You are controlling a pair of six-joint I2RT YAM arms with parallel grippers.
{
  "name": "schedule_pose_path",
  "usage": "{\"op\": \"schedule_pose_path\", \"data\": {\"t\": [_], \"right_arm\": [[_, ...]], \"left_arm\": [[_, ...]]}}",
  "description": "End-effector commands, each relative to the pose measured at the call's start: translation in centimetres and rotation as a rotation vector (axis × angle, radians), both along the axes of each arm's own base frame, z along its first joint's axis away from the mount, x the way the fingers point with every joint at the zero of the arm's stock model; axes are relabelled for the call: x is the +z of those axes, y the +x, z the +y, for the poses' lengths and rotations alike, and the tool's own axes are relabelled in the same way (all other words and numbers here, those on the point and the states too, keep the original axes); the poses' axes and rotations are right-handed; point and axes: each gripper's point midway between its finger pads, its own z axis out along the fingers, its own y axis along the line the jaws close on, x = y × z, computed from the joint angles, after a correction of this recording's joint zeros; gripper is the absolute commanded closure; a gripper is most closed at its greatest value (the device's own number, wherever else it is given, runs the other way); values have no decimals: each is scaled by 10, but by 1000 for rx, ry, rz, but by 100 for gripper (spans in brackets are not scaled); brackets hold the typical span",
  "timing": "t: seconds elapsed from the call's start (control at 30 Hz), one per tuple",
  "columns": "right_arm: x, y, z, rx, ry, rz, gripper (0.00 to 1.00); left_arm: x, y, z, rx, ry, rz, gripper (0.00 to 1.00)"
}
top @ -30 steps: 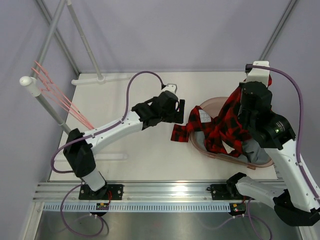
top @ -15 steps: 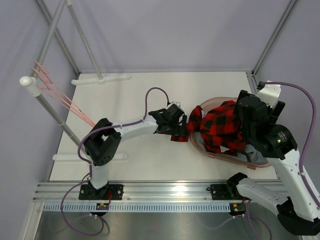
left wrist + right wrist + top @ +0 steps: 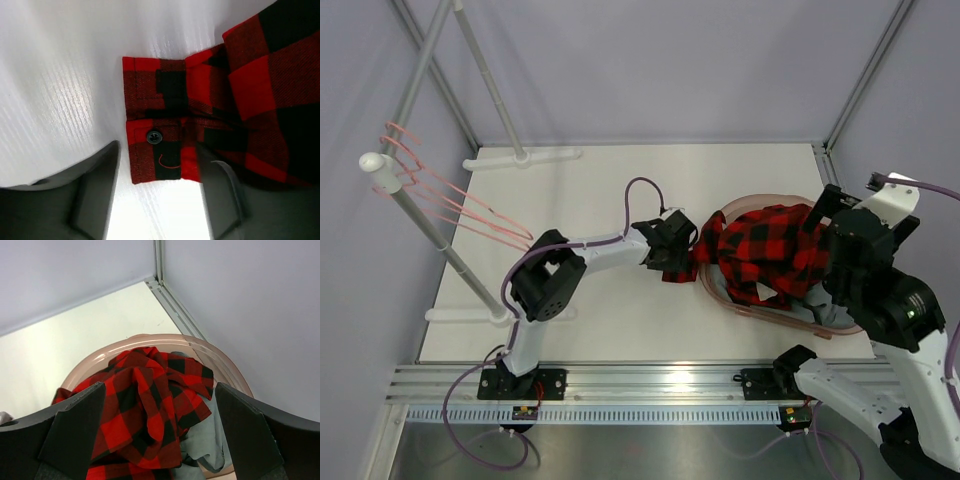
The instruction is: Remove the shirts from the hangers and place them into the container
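Observation:
The red-and-black plaid shirt [image 3: 765, 250] lies heaped in the round pinkish container [image 3: 720, 295], on top of the grey shirt [image 3: 210, 440]. One plaid sleeve hangs over the rim, its buttoned cuff [image 3: 160, 135] flat on the table. My left gripper [image 3: 678, 258] is low over that cuff, jaws open to either side of its end, and its fingers [image 3: 95, 190] are not pressing the cloth. My right gripper [image 3: 160, 395] hovers open and empty above the container. Bare pink hangers [image 3: 450, 200] hang on the rail at the left.
A grey rail pole [image 3: 430, 230] slants across the left side on a foot [image 3: 520, 157] at the back. The container's rim [image 3: 200, 347] sits near the table's right edge and the frame post [image 3: 159, 260].
My right gripper opened, dropped the plaid shirt into the container and drew back to the right. My left arm came down to the sleeve cuff and its jaws narrowed.

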Motion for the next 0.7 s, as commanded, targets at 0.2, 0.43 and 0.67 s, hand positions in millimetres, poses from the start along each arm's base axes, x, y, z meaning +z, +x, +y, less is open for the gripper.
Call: {"op": "schedule_pose_path", "data": {"t": [0.2,0.43,0.67], "right_arm": [[54,-30,-18,10,91,-185,0],[53,-31,-16,37,89,-180,1],[46,-25,-7,71,95,-149,1]], "left_arm": [[-20,0,20,49,143,18,67],[-17,4,32,88,186,-22,100],[101,26,25,63,135,-222,100]]}}
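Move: The plaid shirt's cuff lies flat on the table almost under the left hand, between the open fingers, about 1 cm farther out and 1 cm below. The sleeve leads right to the shirt's body, some 20 cm to that hand's right and 3 cm farther out, heaped in the container, whose middle is about 23 cm right, level fore and aft. From the right hand the cuff is roughly 8 cm ahead, 24 cm left and 36 cm below. The left fingers close fully on the near part of the plaid cuff and pinch it, the hand staying low and almost in place; only then does it draw about 2 cm to the left, away from the container, rising a centimetre and rolling its left side up some 10 degrees. The right hand, empty and open, pulls up about 5 cm and back from above the shirt, its fingers tipping up, then eases to a stop. ##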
